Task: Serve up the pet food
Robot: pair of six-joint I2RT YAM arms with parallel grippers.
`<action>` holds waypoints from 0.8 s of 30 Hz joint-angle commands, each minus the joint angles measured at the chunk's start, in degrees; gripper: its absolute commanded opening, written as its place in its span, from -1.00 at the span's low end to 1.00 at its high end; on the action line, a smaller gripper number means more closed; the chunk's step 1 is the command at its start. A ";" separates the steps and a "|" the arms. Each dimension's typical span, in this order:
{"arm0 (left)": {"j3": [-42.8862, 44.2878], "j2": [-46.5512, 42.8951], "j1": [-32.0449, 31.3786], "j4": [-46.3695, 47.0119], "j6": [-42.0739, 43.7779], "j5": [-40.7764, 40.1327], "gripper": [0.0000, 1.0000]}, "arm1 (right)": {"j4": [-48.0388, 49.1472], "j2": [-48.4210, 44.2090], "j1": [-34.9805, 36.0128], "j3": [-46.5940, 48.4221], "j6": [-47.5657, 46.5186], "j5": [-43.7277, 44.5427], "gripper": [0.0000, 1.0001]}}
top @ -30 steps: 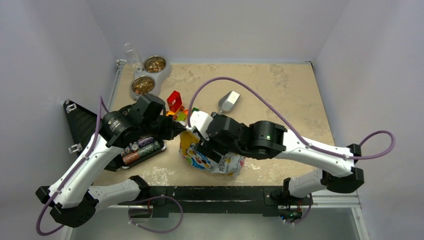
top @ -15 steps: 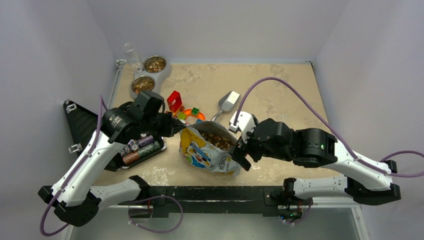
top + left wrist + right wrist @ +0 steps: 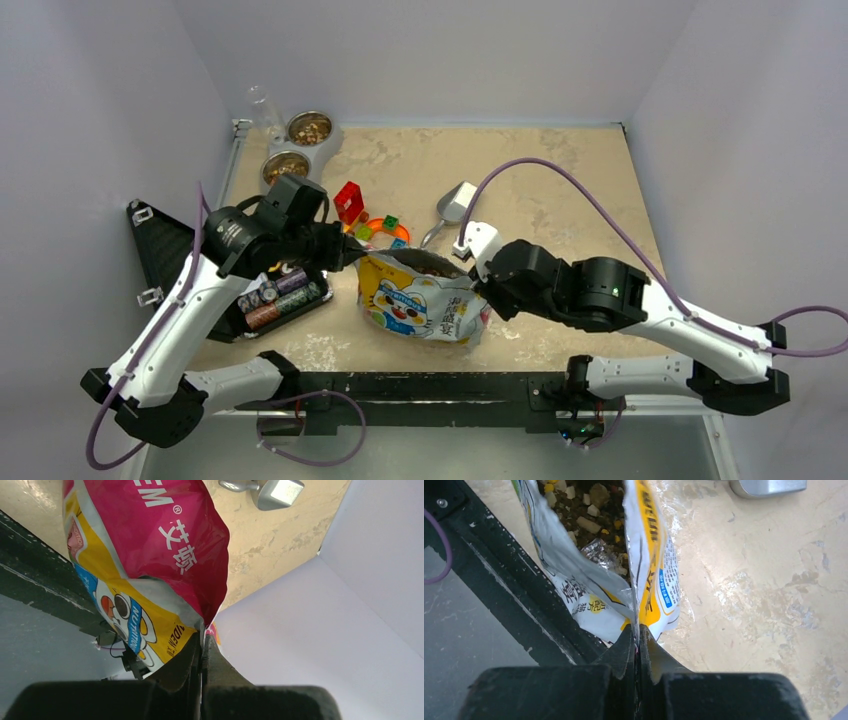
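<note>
A colourful pet food bag [image 3: 420, 308] stands open in the middle near the front edge. Brown kibble [image 3: 589, 515] shows inside its mouth. My left gripper [image 3: 352, 258] is shut on the bag's left top edge [image 3: 207, 622]. My right gripper [image 3: 480, 292] is shut on the bag's right top edge [image 3: 636, 615]. A metal scoop [image 3: 455, 208] lies on the table behind the bag; it also shows in the left wrist view [image 3: 272, 491]. A grey double bowl [image 3: 296, 150] with kibble in both cups stands at the far left.
Colourful toy blocks [image 3: 352, 205] lie just behind the bag. A black tray of batteries [image 3: 280, 298] sits left of the bag. A clear bottle [image 3: 263, 105] stands by the bowls. A black rail [image 3: 430, 385] runs along the front edge.
My right gripper swung off the bag to the right, then came back and shut on the bag's right edge. The bag's mouth now stands open. The left gripper kept its hold.
</note>
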 commanded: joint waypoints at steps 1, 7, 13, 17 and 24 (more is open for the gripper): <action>5.97 -2.09 4.56 -2.28 4.22 -6.03 -1.00 | -5.70 -5.90 -0.56 -4.37 3.69 9.48 -1.00; 7.23 -2.64 7.44 -7.00 9.37 -6.20 -1.00 | -0.01 -10.43 -0.56 -4.70 0.30 3.86 -1.00; 5.52 -4.03 7.45 -8.50 11.61 -1.60 -0.76 | 6.04 -6.79 -0.56 -1.29 -2.66 1.71 -1.00; 4.89 -5.12 7.45 -10.12 12.77 -0.49 -0.08 | 6.45 -7.38 -0.59 -1.46 -3.70 -0.49 -1.00; 2.19 -3.93 7.37 -3.16 15.62 9.36 0.38 | 5.79 -7.32 -0.59 -3.60 -5.52 -4.10 -1.00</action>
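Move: Both hands already pinch the food bag's rim by opposite corners; its middle is about 12 cm right, 4 cm back and 13 cm below the left hand, and 11 cm left, 3 cm ahead and 11 cm below the right. From the left hand, about 25 cm down, the toy track is 15 cm ahead and 4 cm right, the scoop 22 cm ahead and 20 cm right, the black case 8 cm ahead and 21 cm left. Left hand draws left and back some 5 cm, opens and releases the bag corner; right keeps its pinch. ##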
